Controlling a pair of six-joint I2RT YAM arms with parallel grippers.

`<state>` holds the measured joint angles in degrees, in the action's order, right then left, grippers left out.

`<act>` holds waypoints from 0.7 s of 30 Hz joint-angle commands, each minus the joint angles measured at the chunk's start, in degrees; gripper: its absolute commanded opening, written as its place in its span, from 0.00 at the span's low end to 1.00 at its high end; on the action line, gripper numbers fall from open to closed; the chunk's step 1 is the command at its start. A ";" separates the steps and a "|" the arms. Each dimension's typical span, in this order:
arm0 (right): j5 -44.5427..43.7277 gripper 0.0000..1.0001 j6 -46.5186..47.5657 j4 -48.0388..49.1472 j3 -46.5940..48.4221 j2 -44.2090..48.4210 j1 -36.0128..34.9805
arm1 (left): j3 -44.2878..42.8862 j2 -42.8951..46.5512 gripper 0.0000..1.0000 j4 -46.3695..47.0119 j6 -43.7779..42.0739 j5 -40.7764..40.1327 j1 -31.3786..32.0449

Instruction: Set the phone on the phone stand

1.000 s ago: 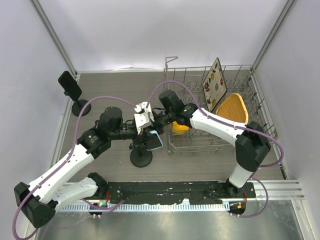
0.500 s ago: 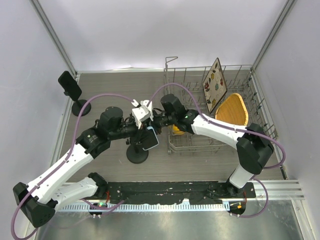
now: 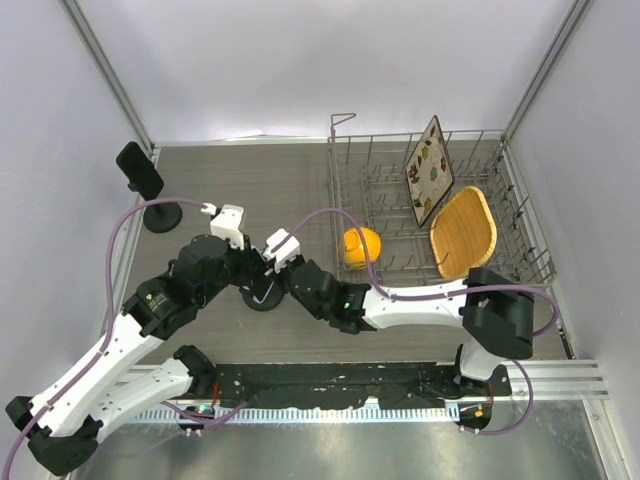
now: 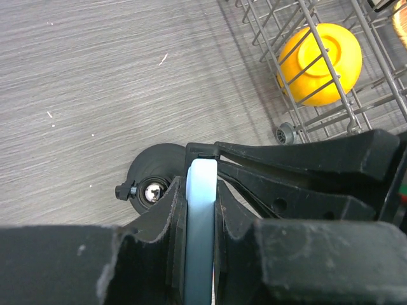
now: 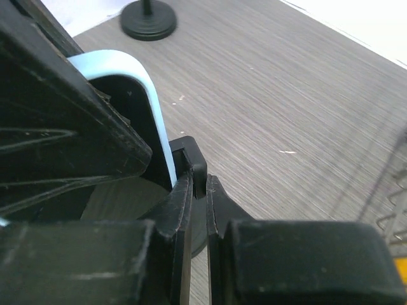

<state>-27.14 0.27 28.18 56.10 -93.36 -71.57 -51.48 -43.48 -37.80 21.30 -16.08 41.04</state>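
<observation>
The phone (image 4: pixel 201 216), in a light blue case, stands edge-on between the fingers of my left gripper (image 4: pixel 200 190), which is shut on it. Its top edge sits in the black clamp of the phone stand (image 4: pixel 201 151), whose round base (image 4: pixel 154 185) rests on the table below. My right gripper (image 5: pixel 199 190) is shut on that clamp's lip (image 5: pixel 194 159), with the phone's blue corner (image 5: pixel 143 95) just left of it. From above, both grippers (image 3: pixel 262 272) (image 3: pixel 286 276) meet over the stand's base (image 3: pixel 262 298) and hide most of the phone.
A wire dish rack (image 3: pixel 395 150) fills the back right and holds a yellow bowl (image 3: pixel 360 245), a wooden plate (image 3: pixel 463 230) and a patterned plate (image 3: pixel 430 170). A second black stand (image 3: pixel 150 190) is at the far left.
Both grippers have moved left with the phone and the stand between them, and the stand's base has slid left. The right arm has swung low across the front. The phone is now mostly covered from above.
</observation>
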 commanded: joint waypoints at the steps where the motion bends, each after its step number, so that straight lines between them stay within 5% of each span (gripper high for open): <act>1: -20.92 0.01 -0.62 3.81 7.17 0.38 -7.25 | 0.94 -1.95 0.00 5.18 -3.01 -23.83 -2.80; 13: -39.22 0.01 0.18 -8.65 19.23 -6.40 -21.76 | 4.55 -6.61 0.00 8.89 2.34 -21.20 -2.89; 21: -33.97 0.46 -5.74 -26.87 17.74 3.77 -22.21 | 4.73 -4.51 0.00 7.39 2.78 -18.56 -2.89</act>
<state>-69.14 -4.01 4.45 71.20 -101.51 -82.24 -49.30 -45.15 -34.15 23.44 -20.25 41.15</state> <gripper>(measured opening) 0.411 0.194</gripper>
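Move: The left hand holds the phone edge-on. The stand's clamp jaw sits at the phone's far end, about 4 cm ahead of that hand, 3 cm right and 1 cm lower. The same jaw is right between the right fingertips, with the phone's middle some 4 cm back and 3 cm left of them. The stand's base is roughly 15 cm below the right hand and 3 cm left; the yellow bowl is about 9 cm ahead, 21 cm right and 13 cm lower. The right fingers let go of the stand's clamp jaw: that hand first swings clockwise nearly on the spot, some 30 degrees in all, then opens and draws about 4 cm to its right, away from phone and stand, its left side dipping. The left hand keeps its pinch on the phone and eases forward and slightly down, turning a touch counter-clockwise. ##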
